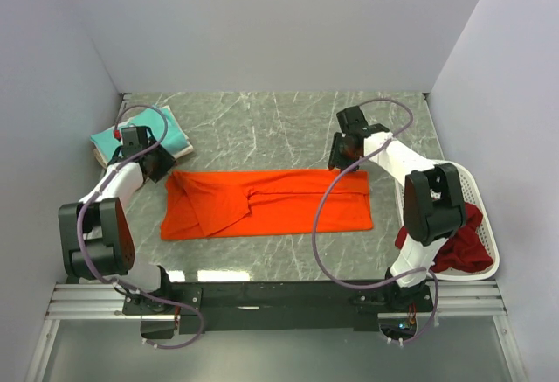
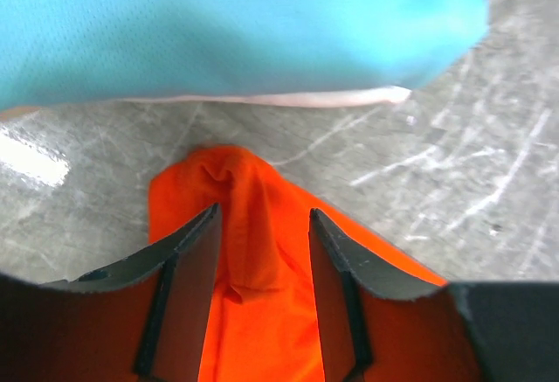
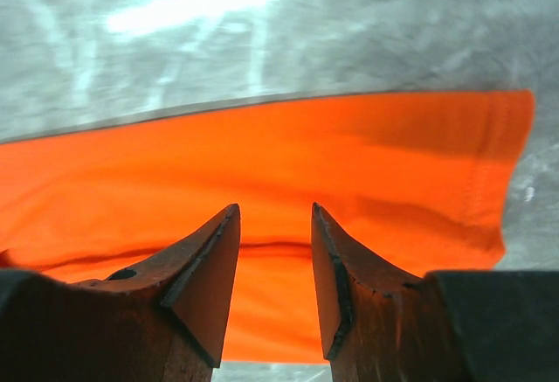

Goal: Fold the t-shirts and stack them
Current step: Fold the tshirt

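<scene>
The orange t-shirt (image 1: 266, 203) lies mid-table, folded into a long flat strip. My left gripper (image 1: 160, 169) hangs over its back left corner. In the left wrist view that gripper (image 2: 263, 210) is open, and a raised ridge of the orange t-shirt (image 2: 240, 181) stands loose between its fingers. My right gripper (image 1: 341, 160) is at the strip's back right edge. It (image 3: 275, 206) is open just above the orange t-shirt (image 3: 288, 150) and holds nothing. A folded teal t-shirt (image 1: 144, 135) rests on a cream one (image 2: 297, 99) at the back left. Dark red t-shirts (image 1: 458, 246) sit crumpled at the right.
A white perforated basket (image 1: 485, 198) at the right table edge holds the dark red t-shirts, partly behind my right arm. Grey walls close in the table on three sides. Bare marble tabletop (image 1: 262, 128) shows behind the orange strip.
</scene>
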You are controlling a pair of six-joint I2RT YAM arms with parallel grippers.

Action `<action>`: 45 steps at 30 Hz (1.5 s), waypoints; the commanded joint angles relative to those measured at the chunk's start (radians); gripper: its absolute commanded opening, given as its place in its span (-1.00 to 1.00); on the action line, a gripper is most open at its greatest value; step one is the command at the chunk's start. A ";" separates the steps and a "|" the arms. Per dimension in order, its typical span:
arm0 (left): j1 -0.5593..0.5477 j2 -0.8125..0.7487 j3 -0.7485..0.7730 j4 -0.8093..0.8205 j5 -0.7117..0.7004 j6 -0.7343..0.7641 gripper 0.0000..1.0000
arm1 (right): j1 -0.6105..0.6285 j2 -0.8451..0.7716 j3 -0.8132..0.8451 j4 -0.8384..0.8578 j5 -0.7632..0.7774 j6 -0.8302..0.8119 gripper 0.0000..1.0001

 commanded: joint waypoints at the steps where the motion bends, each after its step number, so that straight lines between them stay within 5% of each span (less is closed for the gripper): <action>1: -0.004 -0.060 -0.006 -0.010 0.033 -0.018 0.01 | 0.024 -0.058 0.043 -0.013 -0.002 -0.008 -0.09; 11: -0.121 -0.025 -0.011 0.033 0.058 -0.111 0.00 | 0.045 0.023 -0.004 0.013 -0.012 0.002 -0.10; 30: -0.126 0.117 -0.126 0.051 0.018 -0.076 -0.01 | 0.051 0.043 -0.102 -0.054 -0.017 0.051 -0.17; 45: -0.265 0.456 0.284 -0.067 -0.013 0.043 -0.01 | 0.051 -0.084 -0.294 -0.139 -0.009 0.146 -0.18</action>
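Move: The left hand hangs about 6 cm above the orange t-shirt's far left corner, with the corner only 2 cm ahead and 2 to its right; the shirt's middle is some 24 cm right and 5 back. The folded stack sits roughly 10 cm ahead and 6 left of it. From the right hand, also about 6 cm up, the shirt's middle is about 20 cm left and 8 back, its far right corner 5 right, and the white basket about 24 right and 11 back. Rightward about 6 cm, then down and slightly back, the left hand sets its half-open fingertips on the shirt's left part and drags it forward roughly 8 cm and a little right, turning clockwise. The right hand lifts briefly, comes down and back onto the right part near the seam, and drags that end back some 5 cm, its half-open fingers tipping steeper. ##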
